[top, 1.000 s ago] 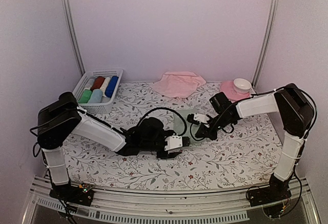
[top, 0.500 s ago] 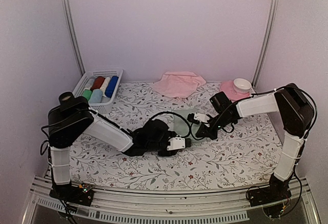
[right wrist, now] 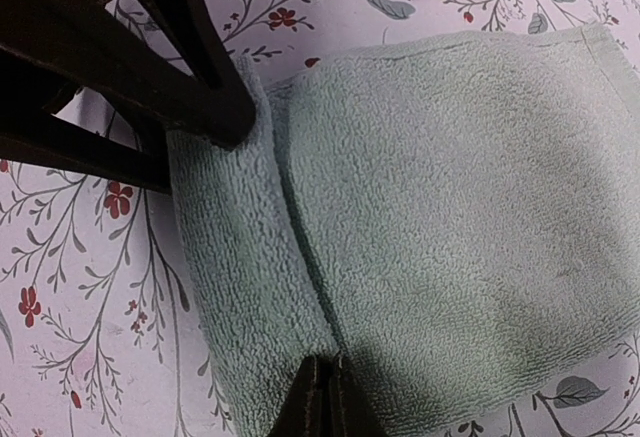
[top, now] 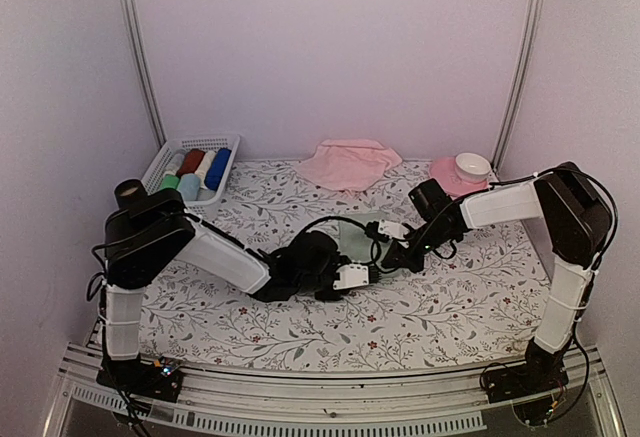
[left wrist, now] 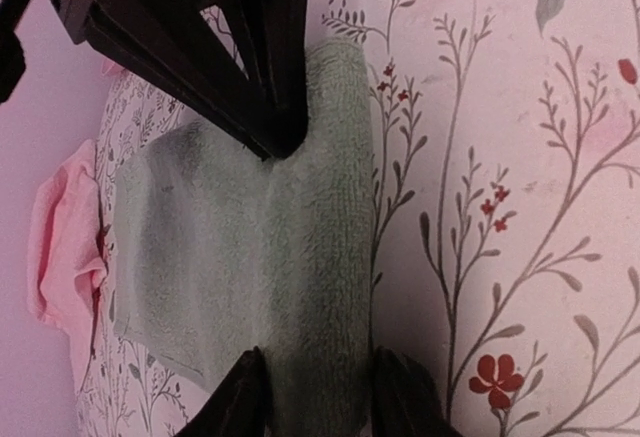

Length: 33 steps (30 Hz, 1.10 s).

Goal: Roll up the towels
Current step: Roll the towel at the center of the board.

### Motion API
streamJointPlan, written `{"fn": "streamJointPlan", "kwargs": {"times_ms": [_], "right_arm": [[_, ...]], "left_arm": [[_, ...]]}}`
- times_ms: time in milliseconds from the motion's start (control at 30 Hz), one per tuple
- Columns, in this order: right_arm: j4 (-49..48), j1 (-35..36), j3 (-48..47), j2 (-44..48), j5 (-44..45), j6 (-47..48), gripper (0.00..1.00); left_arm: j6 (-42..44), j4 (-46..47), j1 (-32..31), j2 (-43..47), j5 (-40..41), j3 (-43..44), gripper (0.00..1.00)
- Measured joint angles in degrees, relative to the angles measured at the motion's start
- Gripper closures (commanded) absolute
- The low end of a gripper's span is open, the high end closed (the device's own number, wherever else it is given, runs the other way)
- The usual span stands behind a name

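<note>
The mint green towel lies flat mid-table, its near edge turned over into a short roll. My left gripper straddles one end of that roll, a finger close against each side, jaws part-way in. My right gripper is shut, its tips pressed down at the seam where the roll meets the flat cloth. I cannot see any cloth pinched between them. In the top view the left gripper and the right gripper meet at the towel. The pink towel lies crumpled at the back.
A white basket at the back left holds several rolled cloths. A pink saucer with a white cup stands at the back right. The floral tablecloth covers the table, walls close on both sides.
My left arm has reached further right to the green towel's rolled edge, and its jaws have narrowed around it. The right gripper has stayed shut in place.
</note>
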State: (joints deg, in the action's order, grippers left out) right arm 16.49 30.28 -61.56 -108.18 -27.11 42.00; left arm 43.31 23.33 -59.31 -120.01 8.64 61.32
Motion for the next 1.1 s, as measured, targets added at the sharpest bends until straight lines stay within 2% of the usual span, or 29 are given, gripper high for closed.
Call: {"fn": "streamJointPlan", "kwargs": {"times_ms": [100,267,333,400,567,767,933,1100], "right_arm": [[0.02,0.00,0.00,0.00,-0.02,0.02,0.97],[0.07,0.02,-0.02,0.00,-0.07,0.02,0.97],[0.11,0.00,-0.07,0.00,-0.09,0.04,0.97],[0.20,-0.07,-0.11,0.00,-0.13,0.07,0.93],[0.85,-1.49,-0.09,1.31,-0.74,0.72,0.69],[-0.24,-5.09,3.80,12.02,-3.02,4.15,0.56],[-1.84,-5.11,9.94,21.09,-5.68,10.80,0.53],[-1.44,-3.58,13.07,22.84,-7.78,17.49,0.53]], "left_arm": [[-0.17,-0.70,0.00,-0.42,0.44,0.59,0.77],[-0.44,-2.45,0.00,-0.79,0.83,1.31,0.88],[-0.42,-3.26,0.00,-0.87,0.79,1.64,1.00],[-0.48,-4.09,0.00,-0.87,0.74,2.03,1.00],[-1.57,-7.04,0.28,-0.87,-0.87,3.45,1.00],[-4.81,-13.14,2.14,-0.76,-6.56,6.49,1.00],[-8.33,-17.35,4.61,-0.66,-14.01,8.52,1.00],[-11.56,-23.15,6.84,-0.68,-21.77,11.23,1.00]]}}
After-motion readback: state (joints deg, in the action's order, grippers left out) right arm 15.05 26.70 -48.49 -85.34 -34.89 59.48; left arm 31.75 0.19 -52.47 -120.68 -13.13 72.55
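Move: The green towel's rolled near edge runs left to right, already between the left hand's half-open fingers close to its left end; its middle is about 6 cm to that hand's right, level with it. From the right hand, shut on the roll, this middle lies some 3 cm to the left. The flat part's middle is roughly 9 cm ahead and 5 cm right of the left hand, and the pink towel about 33 cm ahead of that hand, 1 cm right. The towel's rolled edge is pinched near its left end as the left fingers close fully, that hand sinking barely 1 cm, then staying in place while its wrist tips some 25 degrees steeper down. Once that grip is shut, the right fingers open about halfway and let go; the right hand rises about 9 cm, drifting right, then swings back towards its base, its wrist turning. ##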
